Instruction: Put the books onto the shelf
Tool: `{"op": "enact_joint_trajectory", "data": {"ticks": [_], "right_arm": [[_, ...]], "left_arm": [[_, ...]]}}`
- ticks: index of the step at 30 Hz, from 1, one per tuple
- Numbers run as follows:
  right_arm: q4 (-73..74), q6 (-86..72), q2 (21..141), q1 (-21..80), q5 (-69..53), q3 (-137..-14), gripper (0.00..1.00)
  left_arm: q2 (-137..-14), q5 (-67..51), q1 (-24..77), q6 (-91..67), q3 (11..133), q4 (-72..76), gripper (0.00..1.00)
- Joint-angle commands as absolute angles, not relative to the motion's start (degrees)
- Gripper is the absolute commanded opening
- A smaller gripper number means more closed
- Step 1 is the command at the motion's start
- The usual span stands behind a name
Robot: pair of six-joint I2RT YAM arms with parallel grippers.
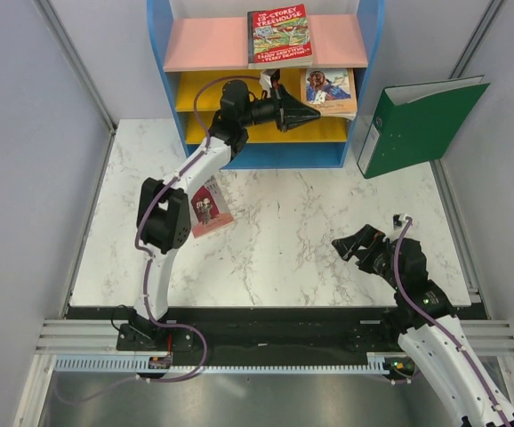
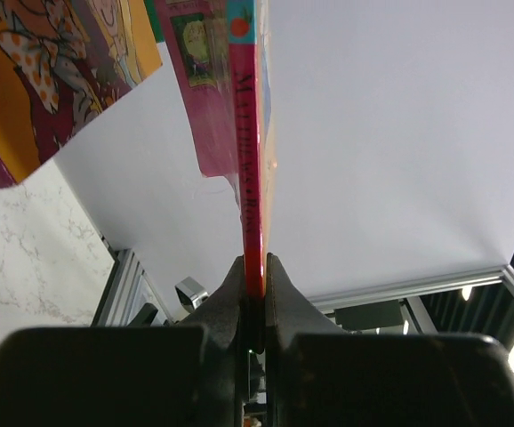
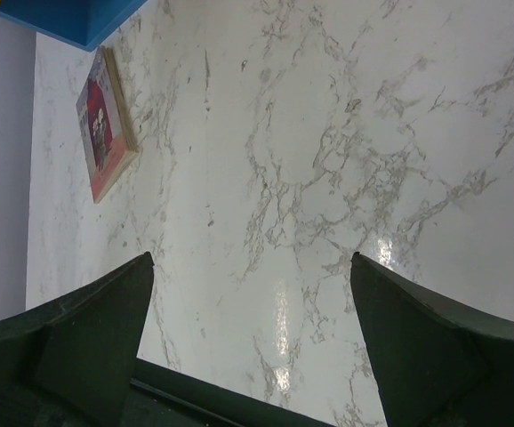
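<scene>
The shelf (image 1: 211,44) stands at the back, with a blue frame, a pink top board and yellow lower boards. The red-green "Storey Treehouse" book (image 1: 279,36) lies on the pink board. My left gripper (image 1: 310,114) reaches into the right end of the middle tier, beside an illustrated book (image 1: 330,87). In the left wrist view the gripper (image 2: 255,267) is shut on a thin red-spined book (image 2: 252,178), seen edge-on, with an orange illustrated book (image 2: 44,80) beside it. A small maroon book (image 1: 211,206) (image 3: 106,124) lies flat on the marble table. My right gripper (image 1: 350,245) (image 3: 251,262) hovers open over bare marble.
A big green ring binder (image 1: 421,124) leans against the right wall beside the shelf. The marble table (image 1: 293,231) has grey walls on both sides. The shelf's blue base (image 3: 70,18) shows at the top left of the right wrist view.
</scene>
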State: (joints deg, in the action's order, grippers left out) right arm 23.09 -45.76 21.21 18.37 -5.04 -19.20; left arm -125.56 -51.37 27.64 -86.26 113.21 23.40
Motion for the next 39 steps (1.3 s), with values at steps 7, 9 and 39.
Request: {"op": "enact_joint_trajectory", "data": {"ticks": [7,9,39], "right_arm": [[21.0,-46.3,22.2,18.5,-4.2,-19.1,0.98],[21.0,-46.3,22.3,18.5,-4.2,-19.1,0.98],[21.0,-47.0,22.0,18.5,-4.6,-18.6,0.98]], "left_arm": [[-134.4,-52.4,26.9,-92.8,128.0,18.7,0.02],[-136.2,-52.4,26.8,-93.3,129.8,18.3,0.02],[-131.9,-53.7,26.9,-88.5,124.5,9.9,0.57]]}}
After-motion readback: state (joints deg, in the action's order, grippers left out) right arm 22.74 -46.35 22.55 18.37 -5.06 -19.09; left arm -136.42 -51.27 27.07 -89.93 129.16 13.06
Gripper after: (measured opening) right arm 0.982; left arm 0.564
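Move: The Othello book is already pinched by its spine edge in the left gripper. The Charlie book it goes onto lies at the right end of the upper yellow shelf, its middle about 9 cm ahead of the left hand, 4 cm to the right and 4 cm lower. The Treehouse book is about 13 cm ahead, 8 cm left and 9 cm higher. From the idle right hand, the Charlie book is roughly 32 cm ahead, 8 cm left and 19 cm up. Bring the left gripper about 4.5 cm forward into the shelf, easing a little to the right and, after the first few centimetres, some 2 cm down, so the pinched Othello book slides in over the Charlie book and comes down on it. Tip the wrist just under 10 degrees, stop, then open the fingers to about half, and begin drawing back slightly with the spine still close to the lower finger. ##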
